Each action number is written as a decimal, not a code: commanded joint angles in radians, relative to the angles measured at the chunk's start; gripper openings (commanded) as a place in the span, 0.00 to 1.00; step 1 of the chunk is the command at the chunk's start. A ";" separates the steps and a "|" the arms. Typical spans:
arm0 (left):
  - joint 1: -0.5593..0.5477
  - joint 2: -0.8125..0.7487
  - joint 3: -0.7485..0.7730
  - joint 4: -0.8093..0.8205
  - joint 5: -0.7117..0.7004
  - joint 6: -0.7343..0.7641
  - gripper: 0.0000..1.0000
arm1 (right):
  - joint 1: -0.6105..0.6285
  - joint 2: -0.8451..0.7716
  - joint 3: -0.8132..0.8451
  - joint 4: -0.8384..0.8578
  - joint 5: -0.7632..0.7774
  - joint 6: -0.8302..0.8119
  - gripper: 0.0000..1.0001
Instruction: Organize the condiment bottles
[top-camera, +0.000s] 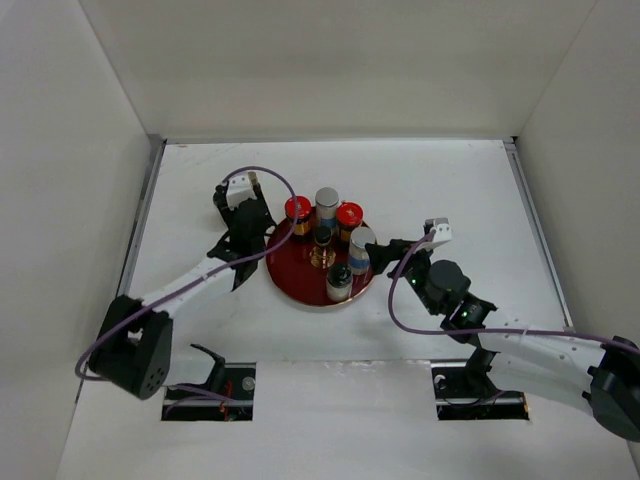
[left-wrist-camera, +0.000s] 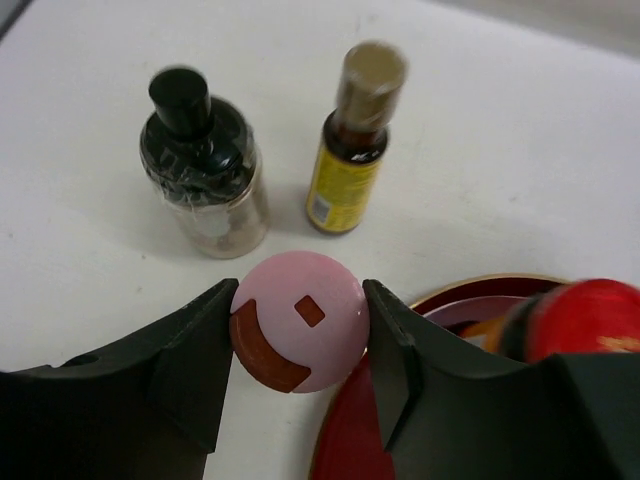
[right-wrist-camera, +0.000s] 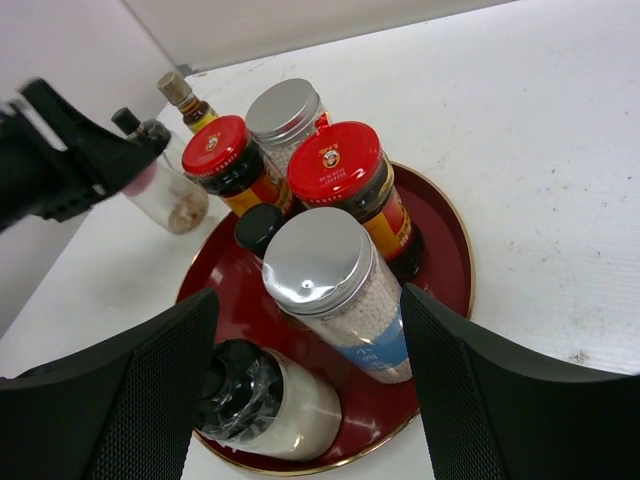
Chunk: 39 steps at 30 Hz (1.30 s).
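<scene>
In the left wrist view my left gripper (left-wrist-camera: 300, 322) is shut on the pink-capped bottle (left-wrist-camera: 312, 292), both fingers touching its cap, just off the tray's left rim. Beyond it on the table stand a black-capped jar (left-wrist-camera: 205, 175) and a slim yellow bottle (left-wrist-camera: 352, 150). On the round dark-red tray (top-camera: 290, 272) stand two red-capped jars (top-camera: 298, 209) (top-camera: 349, 214), two silver-capped shakers (top-camera: 327, 199) (top-camera: 361, 243), a small black-capped bottle (top-camera: 323, 235) and a black-capped jar (top-camera: 339, 281). My right gripper (right-wrist-camera: 308, 300) hangs open above the near shaker (right-wrist-camera: 330, 275), touching nothing.
White walls enclose the table on three sides. The left arm (top-camera: 185, 285) reaches along the tray's left side and the right arm (top-camera: 520, 345) comes in from the right. Bare table (top-camera: 450, 190) lies behind and to the right of the tray.
</scene>
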 joint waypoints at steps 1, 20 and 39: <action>-0.069 -0.172 -0.014 0.022 -0.097 0.055 0.35 | 0.009 -0.001 0.013 0.071 0.000 -0.005 0.77; -0.365 -0.084 0.010 -0.084 -0.042 -0.039 0.35 | 0.009 0.002 0.014 0.070 0.007 -0.008 0.78; -0.309 -0.059 -0.077 0.028 -0.062 0.000 0.70 | 0.012 0.000 0.019 0.067 -0.002 -0.010 0.78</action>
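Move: The pink-capped bottle, already lifted in the left fingers, goes to the empty left part of the red tray, about 5 cm back, 11 cm right and 13 cm below that hand. Beside this spot stand the left red-lidded jar, some 3 cm ahead and 10 cm right of the hand, and the small black-capped jar, 3 cm back and 16 cm right. From the right hand the spot is roughly 6 cm ahead, 19 cm left and 18 cm down. The pink-capped bottle, held by its cap, is first raised about 7 cm by the left hand, then carried right and back over the tray's left rim and lowered some 10 cm onto the tray, just on the near side of the left red-lidded jar. On the way the hand turns roughly 15 degrees clockwise; at the bottom the fingers open and let go of the cap, staying around it. ##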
